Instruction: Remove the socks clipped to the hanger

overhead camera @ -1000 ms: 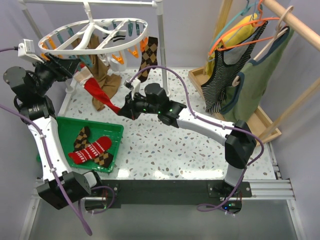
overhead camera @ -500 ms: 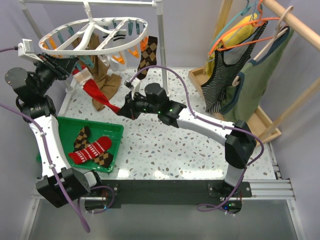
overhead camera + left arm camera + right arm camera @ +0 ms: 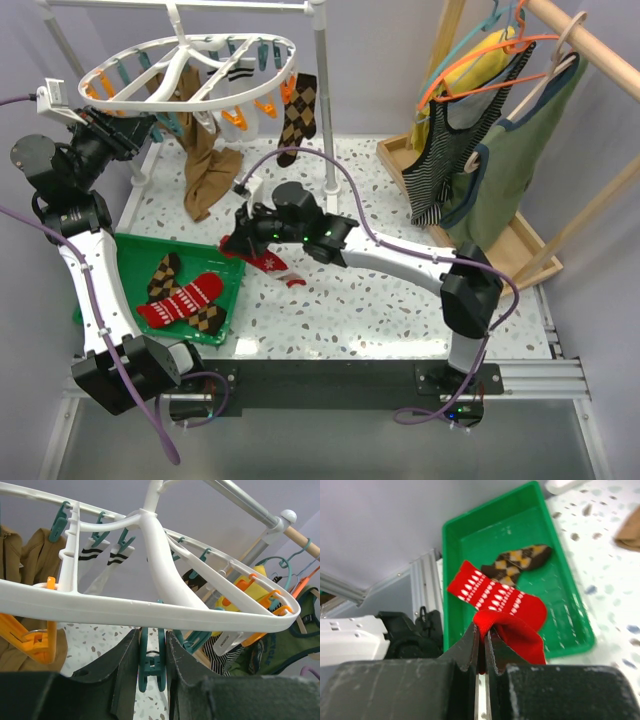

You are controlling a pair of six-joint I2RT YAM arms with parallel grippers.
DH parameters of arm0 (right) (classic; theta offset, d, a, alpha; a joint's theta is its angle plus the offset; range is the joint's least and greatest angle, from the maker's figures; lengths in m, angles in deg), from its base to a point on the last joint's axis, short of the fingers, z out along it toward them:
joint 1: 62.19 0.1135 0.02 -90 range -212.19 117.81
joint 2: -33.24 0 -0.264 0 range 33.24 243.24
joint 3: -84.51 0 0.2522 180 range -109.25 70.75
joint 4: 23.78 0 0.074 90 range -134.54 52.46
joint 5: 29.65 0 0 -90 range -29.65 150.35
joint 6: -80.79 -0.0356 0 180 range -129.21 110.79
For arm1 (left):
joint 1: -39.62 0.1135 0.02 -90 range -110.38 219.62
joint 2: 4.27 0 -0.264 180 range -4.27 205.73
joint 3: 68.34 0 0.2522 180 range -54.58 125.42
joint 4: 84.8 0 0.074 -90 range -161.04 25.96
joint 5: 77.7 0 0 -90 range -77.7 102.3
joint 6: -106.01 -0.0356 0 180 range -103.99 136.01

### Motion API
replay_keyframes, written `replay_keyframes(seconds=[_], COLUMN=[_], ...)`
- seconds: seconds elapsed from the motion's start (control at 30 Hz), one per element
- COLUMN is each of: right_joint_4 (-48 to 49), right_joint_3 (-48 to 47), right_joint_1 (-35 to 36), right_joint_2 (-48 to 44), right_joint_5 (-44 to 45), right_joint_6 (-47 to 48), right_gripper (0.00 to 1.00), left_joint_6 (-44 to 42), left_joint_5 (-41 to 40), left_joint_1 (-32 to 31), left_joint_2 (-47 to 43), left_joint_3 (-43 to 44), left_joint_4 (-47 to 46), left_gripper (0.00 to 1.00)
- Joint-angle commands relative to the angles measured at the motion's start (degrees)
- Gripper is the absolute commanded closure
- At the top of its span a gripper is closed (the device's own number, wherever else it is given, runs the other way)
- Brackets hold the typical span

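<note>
The white oval hanger [image 3: 190,65] hangs at the back left, with tan-brown trousers [image 3: 205,165], white black-striped socks [image 3: 235,85] and an argyle sock [image 3: 297,115] clipped to it. My left gripper [image 3: 125,135] is under the hanger's rim [image 3: 150,607], shut on a teal clip [image 3: 151,662]. My right gripper [image 3: 235,240] is shut on a red sock [image 3: 268,262] that hangs free of the hanger, just beside the green tray [image 3: 130,270]. In the right wrist view the gripper [image 3: 482,630] pinches the red sock [image 3: 512,630] above the tray [image 3: 485,535].
A red patterned sock [image 3: 495,595] and an argyle sock [image 3: 520,560] lie in the tray. A white stand pole [image 3: 322,90] rises behind the right arm. At the right, a wooden rack holds a striped tank top [image 3: 455,150] and a green garment [image 3: 520,150].
The left gripper closed on the teal clip and the red sock came off the hanger. The right gripper carried that sock down and left, close to the tray.
</note>
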Motion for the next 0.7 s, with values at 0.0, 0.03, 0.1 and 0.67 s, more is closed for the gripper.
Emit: replay_keyframes(seconds=[0.0,0.03,0.1,0.67], right_joint_4=[-0.60,-0.60,-1.04,-1.83], right_joint_3=[-7.40,-9.41,-11.27,-21.99], right_joint_1=[3.10,4.24,5.39,8.82], right_joint_2=[4.69,5.30,6.36,17.87], right_joint_5=[-1.02,-1.11,-0.85,-3.57], right_joint_6=[-0.11,-0.29,-0.03,-7.49], right_gripper=[1.00,1.00,1.00,1.00], left_joint_6=[-0.31,-0.40,-0.49,-1.45], left_joint_5=[-0.26,-0.35,-0.35,-0.61], left_joint_1=[0.49,0.40,0.40,0.40], left_joint_2=[-0.57,-0.74,-0.83,-1.10], left_joint_3=[1.07,1.07,1.16,2.30], left_joint_4=[0.24,0.42,0.68,2.88], left_gripper=[0.97,0.97,0.97,0.97])
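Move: The green bin's middle lies about 17 cm left of the right hand, some 6 cm back and 18 cm below. In it, the striped red sock lies about 15 cm left of the hand and 8 cm back; the hem of the brown trousers hangs some 13 cm ahead and 10 cm left. From the left hand, up at the hanger, the bin is about 19 cm back, 6 cm left and 38 cm below. With its fingers kept shut on the toe of the plain red sock and the white cuff trailing behind, the right hand sweeps left and about 5 cm back, from the bin's right-hand edge in over its right part. It then goes on left, some 9 cm in all, while sinking about 4 cm towards the striped red sock, the wrist turning slightly counter-clockwise and tipping a little. ##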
